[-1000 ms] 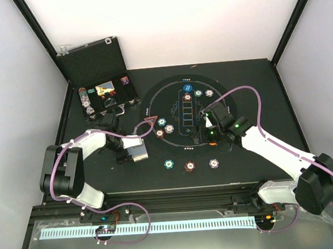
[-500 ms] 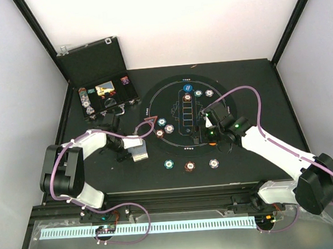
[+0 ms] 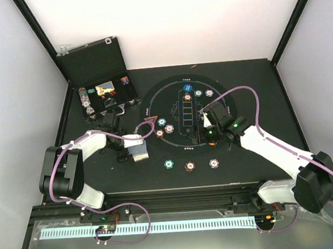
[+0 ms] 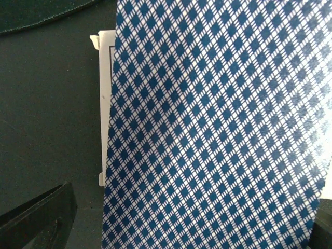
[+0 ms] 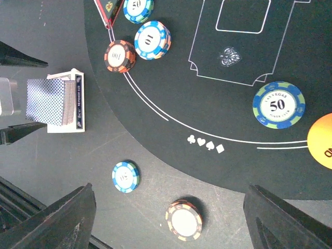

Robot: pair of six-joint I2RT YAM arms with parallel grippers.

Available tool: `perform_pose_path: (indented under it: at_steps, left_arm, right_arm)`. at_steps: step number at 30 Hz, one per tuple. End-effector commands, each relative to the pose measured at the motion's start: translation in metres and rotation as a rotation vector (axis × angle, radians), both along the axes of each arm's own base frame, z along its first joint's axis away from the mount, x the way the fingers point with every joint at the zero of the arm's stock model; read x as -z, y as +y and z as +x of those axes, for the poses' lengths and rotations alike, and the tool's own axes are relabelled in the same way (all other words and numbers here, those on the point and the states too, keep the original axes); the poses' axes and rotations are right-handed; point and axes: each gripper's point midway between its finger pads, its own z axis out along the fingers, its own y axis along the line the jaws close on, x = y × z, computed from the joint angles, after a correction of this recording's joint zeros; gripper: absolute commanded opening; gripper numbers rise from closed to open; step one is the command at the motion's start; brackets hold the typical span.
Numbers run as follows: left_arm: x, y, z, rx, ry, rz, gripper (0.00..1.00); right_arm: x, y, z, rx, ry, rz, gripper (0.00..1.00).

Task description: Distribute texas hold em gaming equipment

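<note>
Playing cards with blue diamond backs fill the left wrist view, a white edge showing at their left. They lie on the table left of the mat as a small pile. My left gripper is open, its fingers wide apart on either side of the cards. My right gripper hangs open above the mat's near edge. Below it lie a blue chip and an orange-rimmed chip. A red triangle marker sits at the mat's left rim.
The round black mat holds chips at its left and far side. Three chips lie in a row in front of it. An open black case stands at the back left. An orange disc shows at the right edge.
The left jaws have stayed open around the cards; the cards stay on the table. The right arm has edged slightly left.
</note>
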Motion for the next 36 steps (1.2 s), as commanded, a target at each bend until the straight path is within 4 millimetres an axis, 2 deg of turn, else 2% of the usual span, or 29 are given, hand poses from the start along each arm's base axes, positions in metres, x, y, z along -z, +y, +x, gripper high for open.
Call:
perform_pose_path:
  at_steps: [1,5,11,19,36]
  left_arm:
    - [0.014,0.012,-0.002,0.007,0.003,0.088,0.99]
    - [0.01,0.012,0.002,0.019,0.006,0.089,0.99]
    - [0.006,0.006,-0.004,0.052,0.041,0.063,0.99]
    - [0.015,0.01,-0.011,0.065,0.061,0.086,0.95]
    - [0.016,0.012,-0.012,0.05,0.045,0.093,0.63]
  right_arm:
    - [-0.001,0.014,0.0,-0.024,0.007,0.049,0.8]
    - [0.007,0.026,0.001,-0.046,0.025,0.045,0.8]
    - [0.015,0.048,0.0,-0.085,0.044,0.046,0.79]
    - [0.018,0.053,-0.002,-0.098,0.052,0.048,0.79]
    - [0.023,0.057,-0.008,-0.112,0.073,0.071,0.78]
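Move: The card deck lies flat across its card box at finger height of the left hand, its middle about 2 cm to the right and level fore and aft. From the left hand, the red triangle is some 11 cm ahead and 9 cm right, the green chip stack about 7 cm back and 15 cm right. From the right hand, the deck is roughly 26 cm left, 2 cm ahead and 12 cm lower; the brown chip stack is about 5 cm left, 6 cm back and 14 cm below. The left fingers, wide open around the deck, close by about a third onto its front and back long edges, while that hand stays nearly in place, easing back only half a centimetre or so. Meanwhile the right hand swings about 5 cm left towards the deck and sinks some 3 cm, quickly at first and then slowing to a creep, fingers kept open and touching nothing. ##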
